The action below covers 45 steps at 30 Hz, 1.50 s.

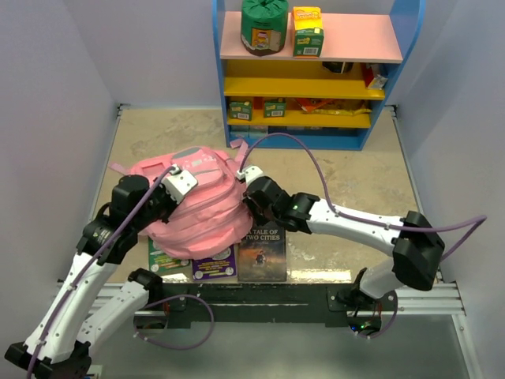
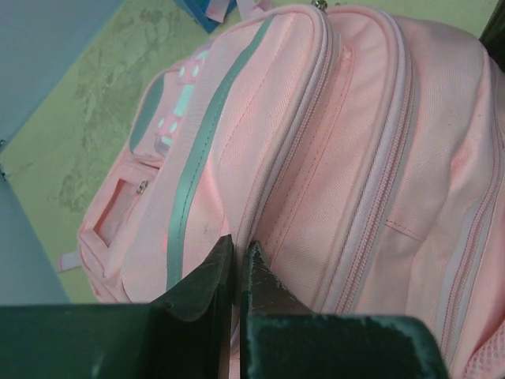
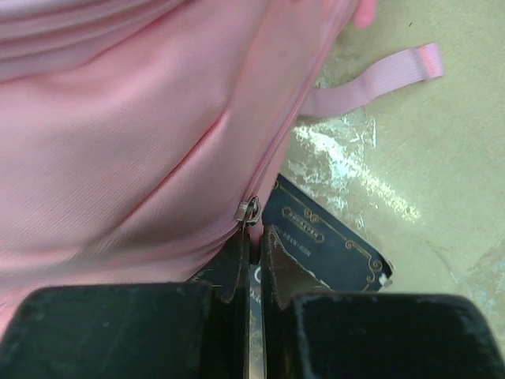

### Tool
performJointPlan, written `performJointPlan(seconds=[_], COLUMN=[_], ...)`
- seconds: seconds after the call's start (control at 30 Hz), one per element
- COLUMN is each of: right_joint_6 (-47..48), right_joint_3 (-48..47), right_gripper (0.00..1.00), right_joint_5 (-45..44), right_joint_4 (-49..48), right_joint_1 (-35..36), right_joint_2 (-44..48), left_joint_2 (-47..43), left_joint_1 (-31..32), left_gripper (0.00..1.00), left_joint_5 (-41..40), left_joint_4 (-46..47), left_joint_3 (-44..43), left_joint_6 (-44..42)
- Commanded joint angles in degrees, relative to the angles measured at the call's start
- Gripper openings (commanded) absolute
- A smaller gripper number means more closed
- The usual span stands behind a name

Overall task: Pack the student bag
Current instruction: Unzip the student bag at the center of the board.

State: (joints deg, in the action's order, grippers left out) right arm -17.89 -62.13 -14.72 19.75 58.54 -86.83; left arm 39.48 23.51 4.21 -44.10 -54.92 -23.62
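The student bag (image 1: 193, 201), a soft pink backpack with a pale grey stripe (image 2: 197, 150), lies on the left half of the table on top of some books. My left gripper (image 2: 237, 251) is at the bag's left side, shut on a fold of fabric beside a front pocket zip. My right gripper (image 3: 255, 237) is at the bag's right edge, shut just below the metal zipper slider (image 3: 249, 211), with its pink pull between the jaws. In the top view the left gripper (image 1: 175, 204) and the right gripper (image 1: 246, 210) both press against the bag.
A dark book, A Tale of Two Cities (image 1: 262, 251), a purple book (image 1: 215, 267) and a green one (image 1: 164, 260) stick out from under the bag at the near edge. A loose pink strap (image 3: 371, 83) lies on the table. A blue shelf unit (image 1: 308, 79) with boxes stands at the back.
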Motion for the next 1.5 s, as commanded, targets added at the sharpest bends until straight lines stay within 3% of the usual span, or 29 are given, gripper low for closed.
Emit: performJointPlan(seconds=[0.0,0.13,0.3,0.43,0.57,0.73,0.93,1.13,1.3,1.47], right_joint_6=[0.84,-2.32,-9.78,-11.73,-10.42,-4.88,-3.91,-4.35,-3.99,-3.56], right_joint_3=[2.27,1.84,3.59,2.45,3.33,2.54,1.22,1.13,2.18,4.64], right_gripper=[0.0,0.0,0.0,0.0,0.0,0.0,0.0,0.0,0.0,0.0], right_joint_5=[4.08,6.11,-4.24,-7.77,-6.38,-1.1,0.48,-0.31,3.73,23.4], right_joint_4=[2.13,3.28,5.74,7.41,6.44,1.1,-0.76,-2.07,-3.75,-10.42], right_joint_1=[1.22,5.51,12.99,13.35,8.97,-1.66,-3.26,-3.35,-3.35,-3.35], right_joint_2=[8.14,12.03,6.33,6.4,5.28,3.86,-1.76,-0.11,1.83,6.57], left_joint_2=[-1.25,-1.52,-0.11,0.07,-1.16,-1.61,7.7,15.26,20.62,25.64], left_joint_1=[0.05,0.05,-0.83,-1.36,-1.62,-1.97,1.7,3.48,1.63,1.1], left_gripper=[0.0,0.0,0.0,0.0,0.0,0.0,0.0,0.0,0.0,0.0], left_joint_5=[-3.41,-7.89,-6.67,-4.57,-3.17,-2.18,0.63,-6.82,-7.37,-6.93], left_joint_4=[15.26,17.55,17.12,15.89,14.92,15.7,18.77,25.81,28.09,29.59], left_joint_3=[3.41,5.7,4.38,3.5,4.9,6.84,8.24,7.99,3.33,-1.16], left_joint_6=[1.12,1.82,4.19,5.77,6.65,8.58,11.58,18.24,22.82,22.91])
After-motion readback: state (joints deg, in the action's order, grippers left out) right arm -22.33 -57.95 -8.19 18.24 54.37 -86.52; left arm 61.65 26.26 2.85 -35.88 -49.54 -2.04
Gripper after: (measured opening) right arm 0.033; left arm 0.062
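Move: The right fingers are already shut on the student bag's zipper pull. The bag's middle is about 15 cm to this hand's left and 2 cm ahead, roughly level in height. A Tale of Two Cities lies some 12 cm below, 6 cm back and 3 cm to the right; the purple workbook is equally low and far back, but 10 cm to the left. From the left hand, pinching the bag's seam, the bag's middle is about 4 cm right, 4 ahead and 10 below, the pull about 19 right, 2 ahead and 12 below. Still pinching the zipper pull, the right hand draws it back along the bag's right side by about 8 cm, rising a little before dipping, then carries it forward again to nearly where it began, ending slightly lower. The left hand keeps its pinch on the seam, bobs a little, then takes it down about 11 cm, with some travel right and forward towards the bag's middle, its fingers tipping down some 25 degrees. ##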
